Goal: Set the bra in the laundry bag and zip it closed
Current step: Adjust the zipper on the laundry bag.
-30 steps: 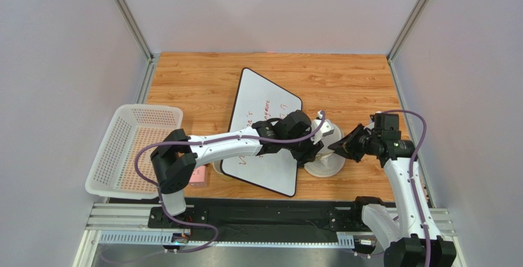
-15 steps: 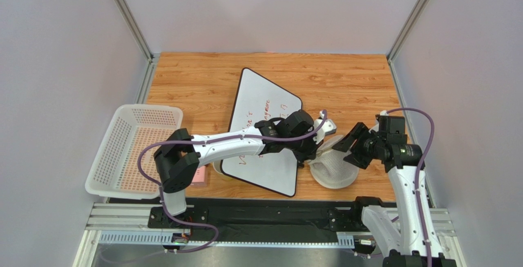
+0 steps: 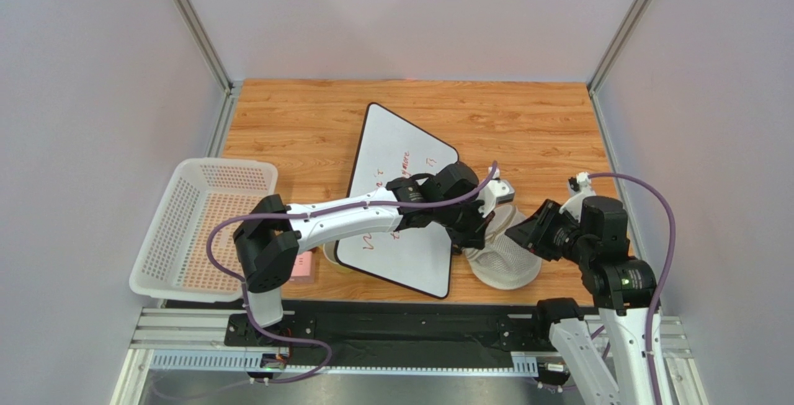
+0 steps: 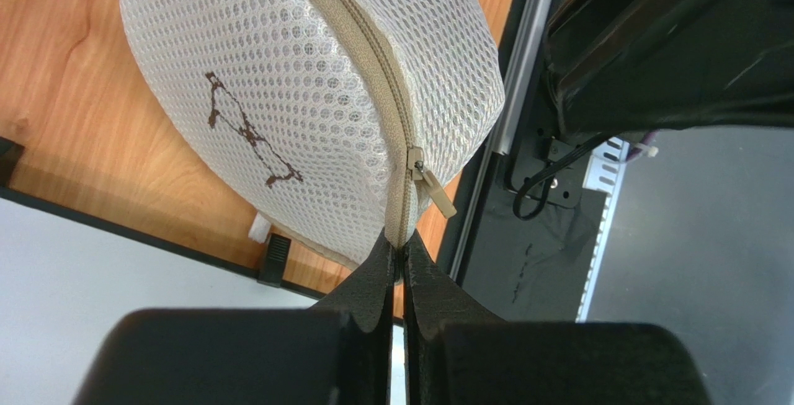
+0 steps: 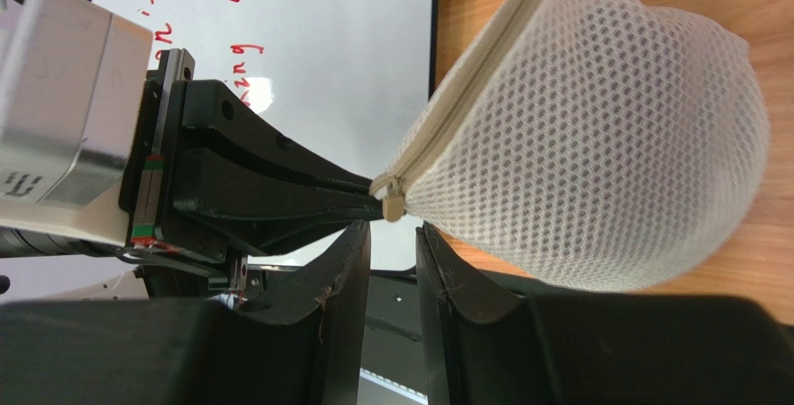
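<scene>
The laundry bag (image 3: 506, 258), a round white mesh pouch, lies tipped on the wood table by the whiteboard's right corner. In the left wrist view the laundry bag (image 4: 280, 70) shows a dark bra icon (image 4: 244, 132), a beige zipper run shut along its rim, and the pull tab (image 4: 438, 198). My left gripper (image 4: 403, 249) is shut on the zipper seam just below the tab; it also shows in the top view (image 3: 479, 229). My right gripper (image 5: 391, 235) is slightly open and empty, above and to the right of the pull tab (image 5: 392, 205); it also shows in the top view (image 3: 524, 238). The bra is hidden.
A whiteboard (image 3: 401, 196) with red writing lies under the left arm. A white perforated basket (image 3: 200, 228) stands at the left, a small pink box (image 3: 303, 267) beside it. The black base rail (image 3: 401, 326) runs along the near edge, close to the bag.
The bag has slid toward the near edge and tipped over, now held by my left gripper. My right arm has drawn back toward its base, its gripper staying at the bag's right side.
</scene>
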Controlling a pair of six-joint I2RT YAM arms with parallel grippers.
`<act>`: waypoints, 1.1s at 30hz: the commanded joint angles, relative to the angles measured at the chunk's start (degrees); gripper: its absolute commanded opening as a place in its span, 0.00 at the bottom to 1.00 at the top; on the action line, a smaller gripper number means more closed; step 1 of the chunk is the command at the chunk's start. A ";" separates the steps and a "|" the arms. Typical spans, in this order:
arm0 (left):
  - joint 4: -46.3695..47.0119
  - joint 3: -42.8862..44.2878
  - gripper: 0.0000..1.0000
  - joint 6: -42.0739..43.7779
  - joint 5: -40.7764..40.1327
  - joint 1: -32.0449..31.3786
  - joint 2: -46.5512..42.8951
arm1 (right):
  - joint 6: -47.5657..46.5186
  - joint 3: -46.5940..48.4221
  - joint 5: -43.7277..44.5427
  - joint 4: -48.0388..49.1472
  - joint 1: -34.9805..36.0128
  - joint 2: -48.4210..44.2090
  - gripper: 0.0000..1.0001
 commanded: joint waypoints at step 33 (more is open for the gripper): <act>-5.13 1.73 0.00 2.49 3.09 0.09 -4.16 | -1.02 -1.38 15.62 1.59 11.70 2.81 0.00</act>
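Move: The zipper pull lies about 3 cm to the left of my right hand, 4 cm below it and barely 1 cm ahead. The laundry bag's body hangs below that hand, its middle roughly 8 cm down, 2 cm to the right and level front to back; the whiteboard's middle is some 23 cm left, 11 cm ahead and 17 cm down. From my left hand, already shut on the bag at the zipper's end, the pull is about 2 cm right, 1 cm back and 1 cm lower. I swing my half-open right hand about 3 cm left towards the zipper pull, sinking as it goes and turning some 10 degrees counter-clockwise, then lower it further, some 3 cm in all. While easing back right by about 1.5 cm, I close the fingers and pinch the pull beside my left fingertips. My left hand keeps its pinch on the bag, shifting it 1.5 cm up and 1 cm back early on. ##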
